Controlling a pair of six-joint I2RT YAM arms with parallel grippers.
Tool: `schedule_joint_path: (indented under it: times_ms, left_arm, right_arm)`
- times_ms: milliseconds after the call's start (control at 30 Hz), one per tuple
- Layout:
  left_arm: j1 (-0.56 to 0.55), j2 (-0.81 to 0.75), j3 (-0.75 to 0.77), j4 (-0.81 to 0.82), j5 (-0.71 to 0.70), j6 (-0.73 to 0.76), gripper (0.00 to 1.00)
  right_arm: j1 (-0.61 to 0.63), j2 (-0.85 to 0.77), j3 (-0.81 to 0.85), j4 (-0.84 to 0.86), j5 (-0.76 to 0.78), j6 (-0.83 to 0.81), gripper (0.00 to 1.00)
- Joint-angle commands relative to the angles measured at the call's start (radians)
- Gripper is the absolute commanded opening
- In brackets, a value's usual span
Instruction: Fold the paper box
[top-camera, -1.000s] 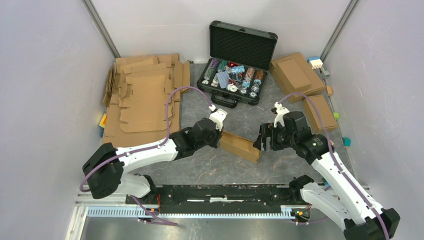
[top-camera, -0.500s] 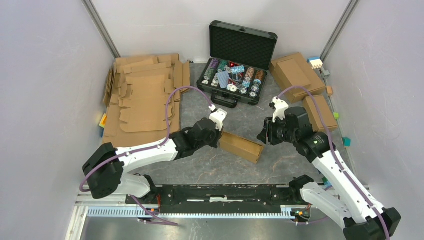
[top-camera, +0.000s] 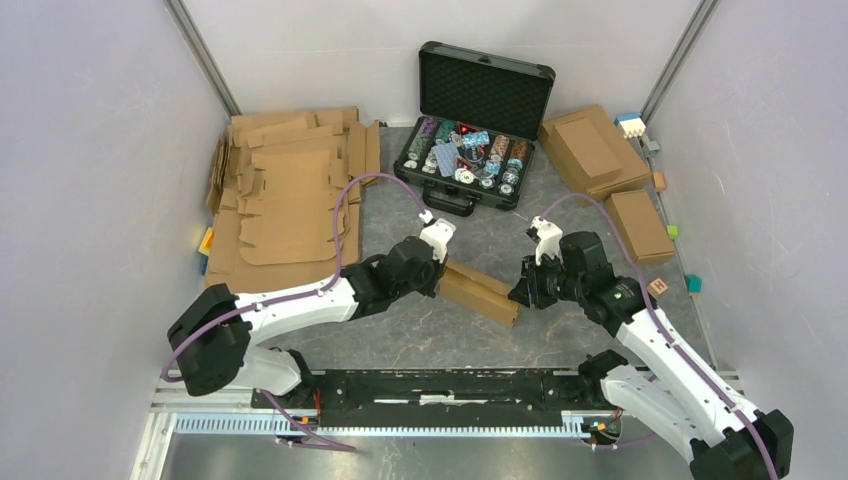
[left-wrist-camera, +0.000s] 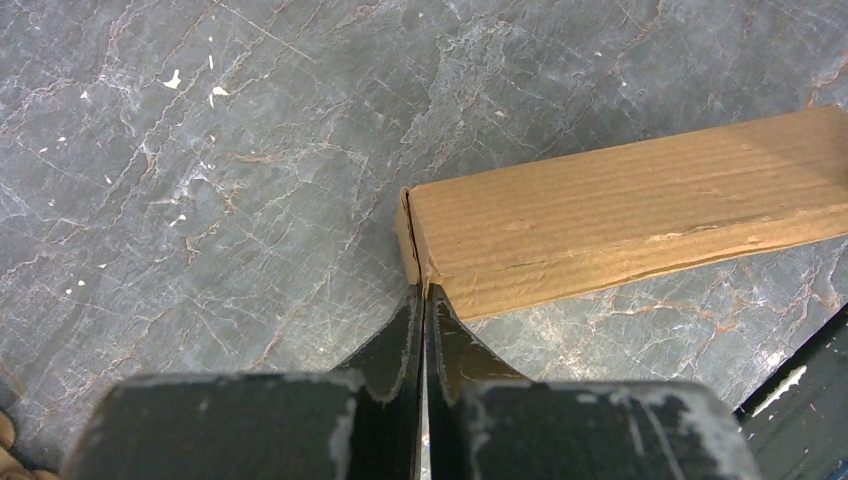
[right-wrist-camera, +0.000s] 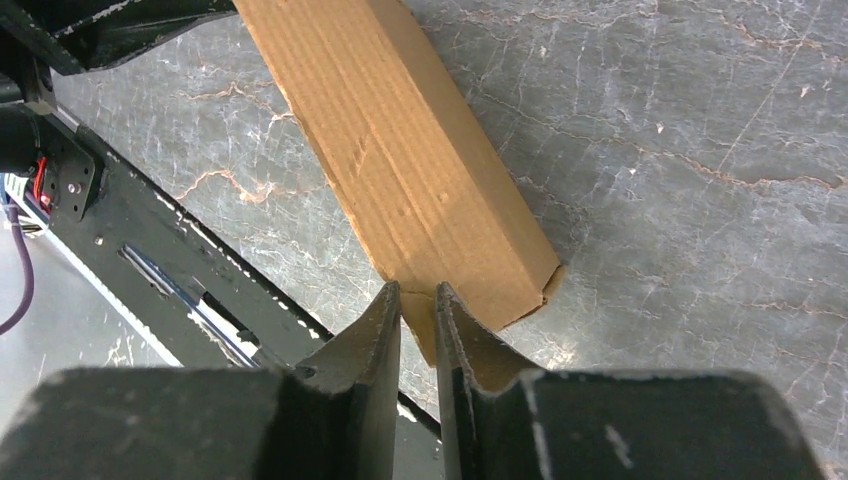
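The paper box is a long, narrow brown cardboard box lying slantwise on the grey table between both arms. It also shows in the left wrist view and the right wrist view. My left gripper is at its left end, with its jaws shut on the thin end wall at the corner. My right gripper is at the right end. Its jaws are drawn almost together, and the box's end corner sits in the narrow gap.
An open black case with chips stands at the back. Overlapping flat cardboard blanks lie back left, and folded boxes back right. Small coloured blocks lie by the right wall. The black base rail runs along the near edge.
My right gripper drew back from the box's right end, then returned to it lower, and its jaws went from wide open to almost together. The left gripper kept its hold.
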Motion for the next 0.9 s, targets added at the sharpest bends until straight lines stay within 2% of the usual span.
schedule_joint_path:
  times_ms: [0,233,567,633,767,867]
  left_arm:
    - [0.002,0.018,0.014,-0.043,-0.009,0.023,0.03]
    - [0.001,0.017,0.014,-0.043,-0.009,0.020,0.05]
    - [0.006,-0.063,-0.022,-0.020,-0.004,-0.014,0.30]
    - [0.013,-0.101,-0.030,-0.021,0.009,-0.030,0.33]
    - [0.021,-0.194,-0.050,-0.043,0.041,-0.080,0.36]
    - [0.037,-0.251,-0.037,-0.080,0.046,-0.118,0.34]
  right_arm:
    - [0.007,-0.006,-0.046,0.018,-0.001,-0.011,0.21]
    - [0.023,0.005,-0.088,0.037,0.009,-0.006,0.24]
    - [0.026,0.017,-0.095,0.026,0.046,-0.003,0.24]
    - [0.025,0.019,-0.101,0.031,0.050,0.000,0.24]
    - [0.025,0.019,-0.113,0.043,0.051,0.004,0.24]
    - [0.026,0.020,-0.119,0.048,0.052,0.003,0.24]
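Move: The left hand still pinches the near-left top corner of the paper box, whose middle lies about 8 cm to its right, 2 cm back and 2 cm lower. From the right hand, just over the box's right end, that middle is some 7 cm left, 3 cm ahead and 4 cm down. A small carton stands roughly 25 cm right and 15 cm ahead of the right hand; the chip case sits 27 cm ahead and 5 cm right of the left hand. Left fingers release the box's near-left corner, rising 3 cm and left; right fingers sink 2 cm onto its right end. ##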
